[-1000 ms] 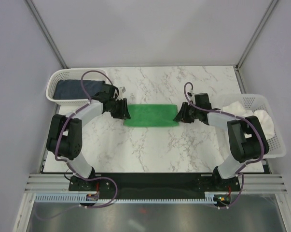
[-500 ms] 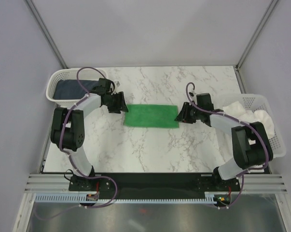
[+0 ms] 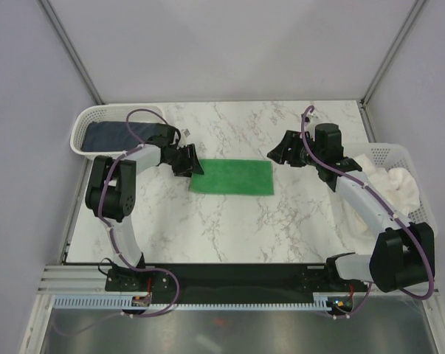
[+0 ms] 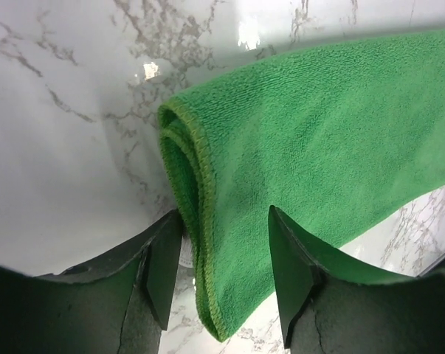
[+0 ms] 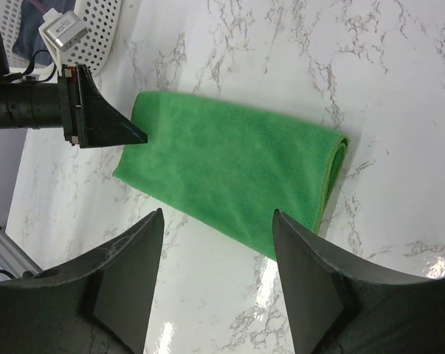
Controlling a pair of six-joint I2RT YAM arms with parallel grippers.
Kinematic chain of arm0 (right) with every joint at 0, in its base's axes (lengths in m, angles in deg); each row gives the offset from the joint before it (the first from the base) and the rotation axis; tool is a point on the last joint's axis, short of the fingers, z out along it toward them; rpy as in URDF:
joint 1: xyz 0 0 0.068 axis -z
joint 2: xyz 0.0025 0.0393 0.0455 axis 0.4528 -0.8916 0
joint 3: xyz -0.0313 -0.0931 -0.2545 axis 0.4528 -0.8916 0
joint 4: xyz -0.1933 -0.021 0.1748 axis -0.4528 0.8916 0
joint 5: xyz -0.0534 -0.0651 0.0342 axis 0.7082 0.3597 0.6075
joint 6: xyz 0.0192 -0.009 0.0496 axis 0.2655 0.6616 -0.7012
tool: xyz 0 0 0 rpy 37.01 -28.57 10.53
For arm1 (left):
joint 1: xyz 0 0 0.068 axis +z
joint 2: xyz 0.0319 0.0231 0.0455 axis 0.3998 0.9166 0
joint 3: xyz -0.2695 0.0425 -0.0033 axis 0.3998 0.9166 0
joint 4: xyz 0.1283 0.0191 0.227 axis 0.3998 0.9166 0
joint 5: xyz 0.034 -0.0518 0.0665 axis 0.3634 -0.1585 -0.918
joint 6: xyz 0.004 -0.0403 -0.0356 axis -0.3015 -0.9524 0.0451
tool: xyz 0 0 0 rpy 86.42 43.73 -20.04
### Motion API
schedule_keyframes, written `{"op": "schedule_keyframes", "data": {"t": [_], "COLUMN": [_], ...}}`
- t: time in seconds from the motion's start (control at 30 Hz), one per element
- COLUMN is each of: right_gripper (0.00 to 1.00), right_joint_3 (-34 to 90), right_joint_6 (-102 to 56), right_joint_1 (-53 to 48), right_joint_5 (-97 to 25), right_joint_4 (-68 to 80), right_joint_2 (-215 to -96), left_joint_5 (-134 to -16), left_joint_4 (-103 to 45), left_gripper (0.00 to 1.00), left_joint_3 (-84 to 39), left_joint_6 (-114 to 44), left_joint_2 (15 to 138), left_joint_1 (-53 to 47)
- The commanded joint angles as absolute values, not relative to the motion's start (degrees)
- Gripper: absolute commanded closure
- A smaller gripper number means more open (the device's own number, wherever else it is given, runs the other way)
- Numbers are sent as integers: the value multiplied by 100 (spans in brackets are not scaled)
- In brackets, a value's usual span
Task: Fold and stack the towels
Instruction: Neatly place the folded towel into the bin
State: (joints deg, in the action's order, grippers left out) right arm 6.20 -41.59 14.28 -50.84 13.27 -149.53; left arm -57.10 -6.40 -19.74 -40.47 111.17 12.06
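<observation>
The green towel (image 3: 231, 177) lies folded into a long flat strip in the middle of the table. My left gripper (image 3: 195, 164) sits at its left end. In the left wrist view the left gripper (image 4: 226, 265) is open and its fingers straddle the near corner of the green towel (image 4: 318, 147) without pinching it. My right gripper (image 3: 277, 155) hovers open just beyond the strip's right end. From the right wrist, the right gripper (image 5: 218, 221) holds nothing and the green towel (image 5: 229, 169) lies below it. The navy towel (image 3: 108, 135) and the white towel (image 3: 384, 177) are in baskets.
A white mesh basket (image 3: 85, 118) stands at the far left corner and a larger one (image 3: 421, 221) along the right edge. Grey walls close in the table on three sides. Bare marble lies in front of and behind the green strip.
My right gripper opened, rose and drew back from the towel's right end toward the far side. My left gripper opened wider and shifted back onto the towel's left corner.
</observation>
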Motion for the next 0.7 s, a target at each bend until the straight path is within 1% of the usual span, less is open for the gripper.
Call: {"op": "schedule_keyframes", "data": {"t": [0.0, 0.1, 0.13, 0.2, 0.27, 0.3, 0.33, 0.4, 0.43, 0.53, 0.6, 0.63, 0.67], "right_gripper": [31, 31, 31, 31, 31, 31, 31, 31, 31, 31, 31, 31, 31], "right_joint_3": [806, 858, 867, 885, 928, 964, 990, 1016, 1034, 1069, 1096, 1122, 1139], "right_joint_6": [-4171, -4197, -4223, -4232, -4189, -4171, -4145, -4118, -4118, -4162, -4180, -4180, -4180], "right_joint_1": [1409, 1400, 1400, 1400, 1400, 1400, 1409, 1400, 1409, 1400, 1400, 1400, 1400], "right_joint_5": [-4955, -4998, -5016, -5016, -5016, -5016, -5016, -5008, -5016, -5069, -5087, -5087, -5095], "right_joint_4": [1471, 1480, 1471, 1480, 1524, 1550, 1585, 1664, 1682, 1700, 1708, 1708, 1717], "right_joint_2": [-14809, -14800, -14791, -14783, -14748, -14704, -14677, -14590, -14563, -14484, -14457, -14449, -14422], "left_joint_5": [-5841, -5991, -6018, -6035, -6132, -6210, -6246, -6491, -6597, -6932, -7184, -7361, -7650], "left_joint_4": [-786, -847, -848, -848, -857, -839, -813, -708, -637, -198, 380, 618, 1029], "left_gripper": [42, 43, 46, 49, 57, 68, 76, 88, 98, 98, 98, 98, 98], "left_joint_3": [-1880, -1898, -1950, -1977, -1959, -1933, -1933, -2020, -2099, -2678, -3143, -3659, -3917], "left_joint_6": [-4250, -4338, -4425, -4488, -4514, -4523, -4532, -4558, -4576, -4489, -4374, -4252, -4181], "left_joint_2": [11357, 11470, 11540, 11620, 11638, 11603, 11516, 11383, 11313, 11181, 11347, 11426, 11514], "left_joint_1": [995, 819, 749, 670, 590, 581, 573, 573, 573, 572, 564, 572, 573]}}
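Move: Right at the left hand's open fingers is the left edge of the folded green towel; its middle lies about 10 cm to the right, level fore and aft and some 2 cm below. The left bin stands roughly 22 cm to the left and 13 cm farther out, with the navy towel in it some 20 cm to the left and 12 cm out. From the raised right hand, the green towel's middle is about 11 cm left, 3 cm back and 18 cm down. Sliding right about 4 cm and sinking slightly, the left hand runs its fingers farther over the green towel's left end and shuts them, pinching the folded layers. Then it starts lifting the edge, going up and forward by some 2 cm each and a little back to the left. The right hand, empty and open, ends some 3 cm higher. ##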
